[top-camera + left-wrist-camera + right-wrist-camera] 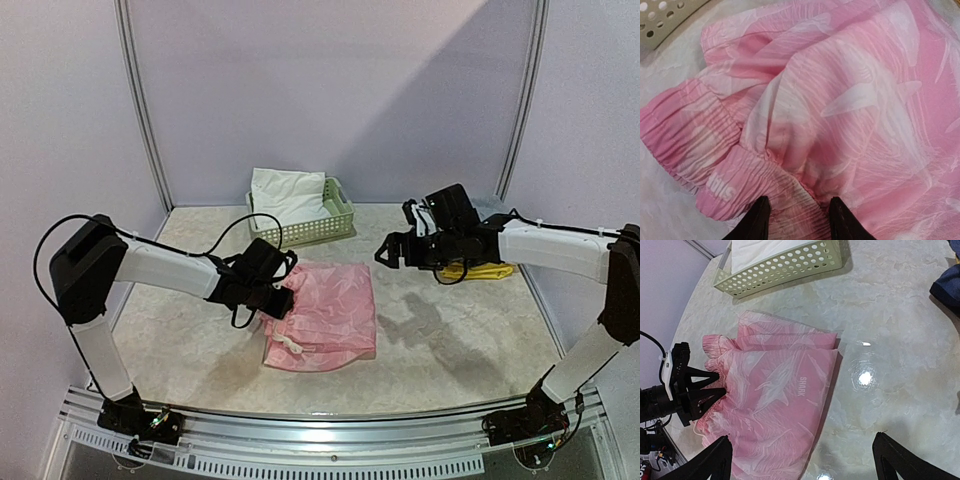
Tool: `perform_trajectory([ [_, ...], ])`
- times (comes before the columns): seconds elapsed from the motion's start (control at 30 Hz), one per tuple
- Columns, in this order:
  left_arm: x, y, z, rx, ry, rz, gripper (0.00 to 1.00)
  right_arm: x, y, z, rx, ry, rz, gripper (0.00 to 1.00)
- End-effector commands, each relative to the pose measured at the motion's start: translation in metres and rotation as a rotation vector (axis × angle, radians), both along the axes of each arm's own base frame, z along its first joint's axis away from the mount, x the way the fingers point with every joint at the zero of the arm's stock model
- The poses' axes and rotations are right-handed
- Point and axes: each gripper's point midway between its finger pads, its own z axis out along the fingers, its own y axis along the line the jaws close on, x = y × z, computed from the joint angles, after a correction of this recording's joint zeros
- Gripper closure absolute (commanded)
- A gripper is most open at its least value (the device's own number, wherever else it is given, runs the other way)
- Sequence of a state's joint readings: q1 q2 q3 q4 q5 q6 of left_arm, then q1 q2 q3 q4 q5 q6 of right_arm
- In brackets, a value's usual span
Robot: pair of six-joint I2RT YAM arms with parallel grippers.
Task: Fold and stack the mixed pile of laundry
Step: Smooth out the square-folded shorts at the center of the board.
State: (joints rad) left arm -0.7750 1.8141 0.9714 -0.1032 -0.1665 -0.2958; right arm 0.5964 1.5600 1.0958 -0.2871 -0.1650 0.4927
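Observation:
The thin pink piece [325, 310] lies flat mid-table, printed with white sharks, its white drawstring [290, 343] at the near left. In the left wrist view its gathered waistband [790, 195] runs between the fingers of my left gripper [796, 220], whose jaws stand apart astride it. That gripper [283, 295] sits at the garment's left edge. My right gripper [392, 250] hovers wide open above the table to the right; in its own view, the gripper [807, 460] frames the pink piece [780, 390] from above. The white piece [285, 195] rests in the basket.
The pale green lattice basket [320, 232] stands at the back, just behind the pink piece. Folded yellow and dark blue clothes [480, 270] lie at the right under the right arm. Grey walls close the back and sides.

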Motion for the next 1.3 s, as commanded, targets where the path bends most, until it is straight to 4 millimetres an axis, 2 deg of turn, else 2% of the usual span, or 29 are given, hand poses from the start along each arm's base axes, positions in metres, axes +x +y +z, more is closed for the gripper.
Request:
perform_trajectory([
  [0.0, 0.002, 0.017, 0.000, -0.026, -0.014, 0.051, 0.58, 0.010, -0.006, -0.006, 0.000, -0.012, -0.036, 0.01],
  [0.13, -0.004, 0.024, -0.006, -0.035, -0.006, 0.059, 0.59, 0.011, -0.005, -0.009, 0.007, 0.000, -0.039, 0.01],
  [0.33, -0.003, 0.018, -0.004, -0.094, -0.030, 0.047, 0.59, 0.008, -0.001, -0.017, 0.026, 0.037, -0.030, 0.01],
  [0.63, -0.019, 0.017, 0.042, -0.107, -0.144, -0.006, 0.58, 0.001, 0.007, -0.018, 0.077, 0.057, 0.005, 0.01],
  [0.73, -0.028, 0.013, 0.048, -0.088, -0.156, -0.041, 0.58, 0.000, 0.006, -0.018, 0.081, 0.060, -0.003, 0.01],
  [0.87, -0.037, 0.012, 0.044, -0.054, -0.158, -0.056, 0.58, -0.002, 0.001, -0.023, 0.071, 0.067, -0.022, 0.01],
  [1.07, -0.045, 0.020, 0.020, -0.017, -0.125, -0.043, 0.58, -0.003, -0.002, -0.022, 0.065, 0.064, -0.029, 0.01],
  [1.27, -0.053, 0.025, 0.007, -0.025, -0.113, -0.026, 0.58, -0.005, -0.003, -0.024, 0.055, 0.073, -0.024, 0.01],
])
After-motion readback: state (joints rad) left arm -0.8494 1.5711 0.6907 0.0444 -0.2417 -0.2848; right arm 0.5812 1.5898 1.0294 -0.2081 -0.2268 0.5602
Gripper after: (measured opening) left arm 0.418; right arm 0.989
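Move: The left hand is down at the left waistband edge of the square-folded shorts, whose middle lies about 6 cm to its right, 3 cm back and 1 cm below. The white drawstring is roughly 9 cm back and 1 cm right of this hand. The basket stands some 22 cm ahead, 1 cm right, its middle about 3 cm higher. From the raised right hand the shorts' middle is about 10 cm left, 5 cm back and 14 cm below. Fingertips still on the waistband, the left hand finishes its outward sweep, dragging the cloth just over 1 cm left. The fingers then lift clear by nearly 6 cm while drawing back, and come down again close over the waistband nearer the robot, about 5 cm back overall, opening unchanged. The right hand, wide open, sinks some 2.5 cm over the board without touching. ##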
